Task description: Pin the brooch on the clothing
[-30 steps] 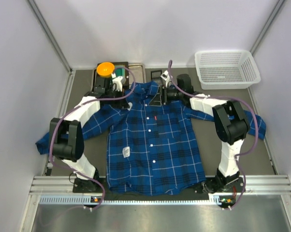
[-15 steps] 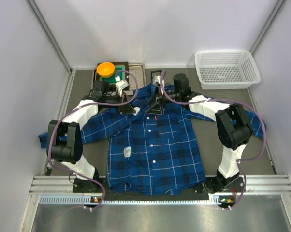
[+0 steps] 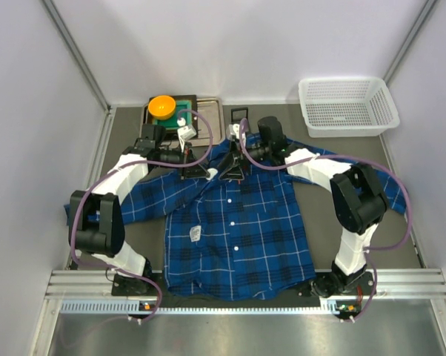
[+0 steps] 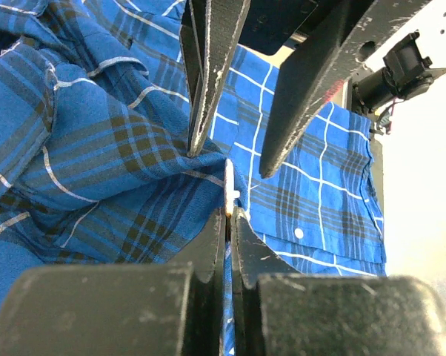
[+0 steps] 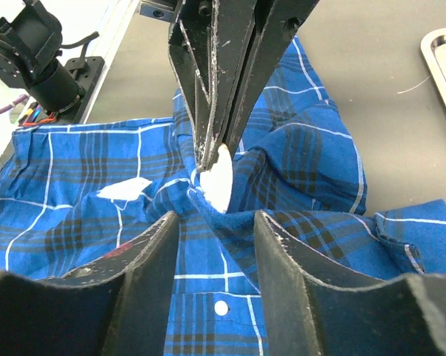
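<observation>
The clothing (image 3: 238, 222), a blue plaid shirt, lies spread on the table, bunched up near the collar. My left gripper (image 4: 228, 215) is shut on the brooch (image 4: 228, 185), a pale disc seen edge-on, with a fold of shirt cloth pinched in too. In the right wrist view the brooch (image 5: 223, 182) shows as a whitish oval at the left gripper's tips (image 5: 207, 159). My right gripper (image 5: 215, 219) stands open just in front of it, its fingers either side of the raised fold of the clothing (image 5: 319, 163). In the top view both grippers (image 3: 221, 170) meet at the collar.
An orange round dish (image 3: 162, 106) sits on a green block by a metal tray (image 3: 208, 111) at the back left. A white mesh basket (image 3: 347, 105) stands at the back right. Enclosure walls close in both sides.
My right gripper has moved left over the collar to face the left gripper, and its jaws have narrowed. The left gripper has lifted the cloth and shifted slightly right.
</observation>
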`<action>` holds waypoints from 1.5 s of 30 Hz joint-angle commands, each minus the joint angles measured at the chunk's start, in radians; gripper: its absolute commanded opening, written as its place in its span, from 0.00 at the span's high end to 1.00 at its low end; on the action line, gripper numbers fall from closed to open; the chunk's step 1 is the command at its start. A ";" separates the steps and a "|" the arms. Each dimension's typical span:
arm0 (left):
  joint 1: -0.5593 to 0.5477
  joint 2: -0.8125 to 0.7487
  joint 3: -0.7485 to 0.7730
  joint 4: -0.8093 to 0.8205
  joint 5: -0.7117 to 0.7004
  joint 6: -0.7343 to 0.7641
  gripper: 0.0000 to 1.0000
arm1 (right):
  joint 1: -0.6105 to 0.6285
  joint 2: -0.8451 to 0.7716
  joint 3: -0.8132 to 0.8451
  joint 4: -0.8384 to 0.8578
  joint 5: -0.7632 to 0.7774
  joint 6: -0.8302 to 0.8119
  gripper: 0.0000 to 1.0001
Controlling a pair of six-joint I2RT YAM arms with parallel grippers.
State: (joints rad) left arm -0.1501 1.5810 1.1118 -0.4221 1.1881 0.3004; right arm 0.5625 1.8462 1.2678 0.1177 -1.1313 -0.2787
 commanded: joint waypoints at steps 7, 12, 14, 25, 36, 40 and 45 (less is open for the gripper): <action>0.004 -0.036 0.023 -0.030 0.116 0.074 1.00 | 0.033 -0.001 0.035 0.057 -0.050 -0.001 0.62; 0.006 -0.041 0.020 -0.029 0.120 0.069 1.00 | 0.039 0.008 0.041 0.059 -0.050 0.010 0.70; 0.003 -0.045 0.019 -0.027 0.120 0.068 1.00 | 0.043 0.011 0.044 0.065 -0.050 0.019 0.73; -0.006 -0.052 0.011 -0.003 0.113 0.036 1.00 | 0.060 0.021 0.047 0.100 -0.035 0.062 0.80; -0.020 -0.065 -0.012 0.057 0.088 -0.009 1.00 | 0.068 0.030 0.051 0.129 0.010 0.128 0.82; -0.026 -0.067 -0.013 0.071 0.070 -0.024 1.00 | 0.079 0.042 0.076 0.094 0.045 0.148 0.83; -0.034 -0.070 -0.015 0.078 0.054 -0.029 1.00 | 0.082 0.070 0.146 0.001 0.120 0.159 0.85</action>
State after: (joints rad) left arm -0.1516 1.5600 1.0969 -0.3965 1.1809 0.2909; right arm 0.6060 1.8938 1.3251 0.1226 -1.0771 -0.1249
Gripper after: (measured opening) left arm 0.022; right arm 0.160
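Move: The left hand already holds the brooch, its middle about 2 cm to that hand's right, at the raised clothing fold. From the right hand the brooch lies some 4 cm to the left, level in height and neither ahead nor back. The nearest shirt button is roughly 4 cm back from the right hand, not left or right of it, and 9 cm below; the white label is about 14 cm back, 10 cm left and 10 cm down. Leftward by about 2 cm goes the right hand, to the brooch edge, easing back about 1 cm on the way and coming forward again at the end; its wrist rolls slightly. Its half-open fingers close most of the way, tips coming to either side of the rim and clothing fold to pinch them. The left hand stays essentially in place, still gripping the brooch. ##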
